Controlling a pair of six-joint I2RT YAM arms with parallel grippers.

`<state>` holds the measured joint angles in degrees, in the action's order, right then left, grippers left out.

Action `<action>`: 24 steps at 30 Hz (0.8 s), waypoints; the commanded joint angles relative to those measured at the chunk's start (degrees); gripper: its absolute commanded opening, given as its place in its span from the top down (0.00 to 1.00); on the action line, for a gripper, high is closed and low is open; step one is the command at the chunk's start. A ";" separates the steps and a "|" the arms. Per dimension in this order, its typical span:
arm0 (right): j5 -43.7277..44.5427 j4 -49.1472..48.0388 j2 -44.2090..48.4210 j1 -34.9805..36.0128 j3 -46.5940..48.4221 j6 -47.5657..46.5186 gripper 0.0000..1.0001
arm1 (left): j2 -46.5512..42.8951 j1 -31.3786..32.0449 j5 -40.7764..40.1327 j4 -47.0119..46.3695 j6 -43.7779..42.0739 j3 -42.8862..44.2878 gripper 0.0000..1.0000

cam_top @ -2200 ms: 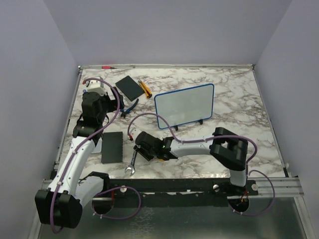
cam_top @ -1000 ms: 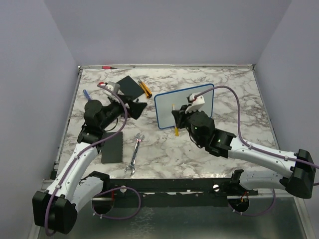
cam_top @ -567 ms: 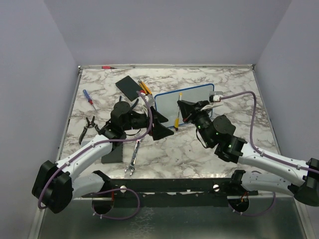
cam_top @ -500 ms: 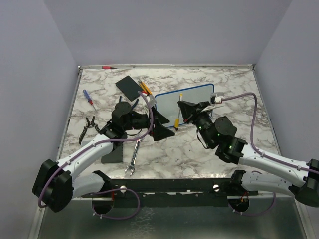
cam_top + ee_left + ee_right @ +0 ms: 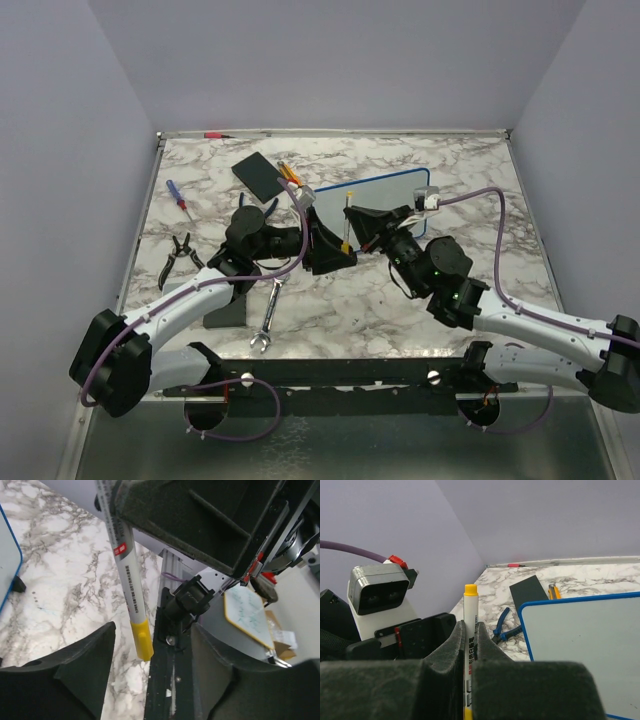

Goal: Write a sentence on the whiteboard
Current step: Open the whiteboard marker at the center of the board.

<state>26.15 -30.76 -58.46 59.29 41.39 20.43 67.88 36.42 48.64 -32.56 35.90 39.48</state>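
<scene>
My right gripper is shut on a white marker with a yellow cap, held upright above the table's middle. In the right wrist view the marker stands pinched between the fingers. My left gripper has come in beside it, and its open jaws straddle the yellow cap without touching it. The whiteboard, blue-framed, stands behind both grippers, partly covered by them. Its white face shows no sentence in the part I see.
A wrench and a black pad lie near the left arm. Another black pad, an orange knife, blue pliers, a screwdriver and black pliers lie at the back left.
The left gripper moved right to the marker and its jaws narrowed round the cap. The right gripper lifted the marker up in front of the whiteboard's face.
</scene>
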 commanded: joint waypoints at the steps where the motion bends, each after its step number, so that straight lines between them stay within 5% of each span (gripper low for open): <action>1: -1.65 -2.72 -0.73 0.13 -0.60 0.69 0.99 | 0.31 0.35 1.14 -3.04 1.62 -0.59 0.56; 7: 0.87 -1.53 -0.20 0.13 -0.86 1.30 0.99 | 0.62 0.39 0.84 -3.04 1.50 -0.81 0.97; 11: 4.59 3.11 0.86 0.13 -0.19 2.03 0.97 | 0.72 0.39 1.03 -3.08 0.50 -1.02 1.00; 13: 5.96 6.48 1.54 0.13 0.33 1.98 0.77 | 0.60 0.26 0.28 -2.26 -0.83 -1.22 1.00; 16: 10.11 13.12 3.08 0.13 0.92 2.38 0.24 | 0.75 0.25 -1.18 2.68 -4.67 -0.43 1.00; 17: 11.98 16.24 3.80 0.13 1.27 3.09 0.14 | 0.91 0.25 -1.74 5.76 -6.98 0.29 1.00; 20: 16.00 25.10 6.65 0.04 3.04 3.35 0.03 | 1.20 0.44 -4.61 18.19 -16.74 3.49 1.00; 24: 13.21 36.55 11.54 -1.05 6.58 0.96 0.00 | 2.16 1.70 -10.16 33.98 -28.18 8.04 1.00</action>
<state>37.34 -8.54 -51.64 59.18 43.16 22.96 69.10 36.77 44.47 -16.71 22.61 42.46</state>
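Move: Between the left hand's open fingers sits the lower yellow end of the marker, its middle about 5 cm above and 2 cm ahead of that hand. The right hand still pinches the marker near its middle. From the left hand, the whiteboard stands some 19 cm ahead, 8 cm right and 13 cm lower; the wrench lies roughly 18 cm left and 3 cm ahead, about 25 cm below. Closing its fingers, the left hand stays in place and pinches the marker's lower yellow end while the right keeps its hold. Only then does the right hand open wide, let go and back off about 5 cm to its right and 4 cm down, tipping its fingers down. The left meanwhile sinks about 4 cm with the marker, rolling some 10 degrees so its fingers dip. ##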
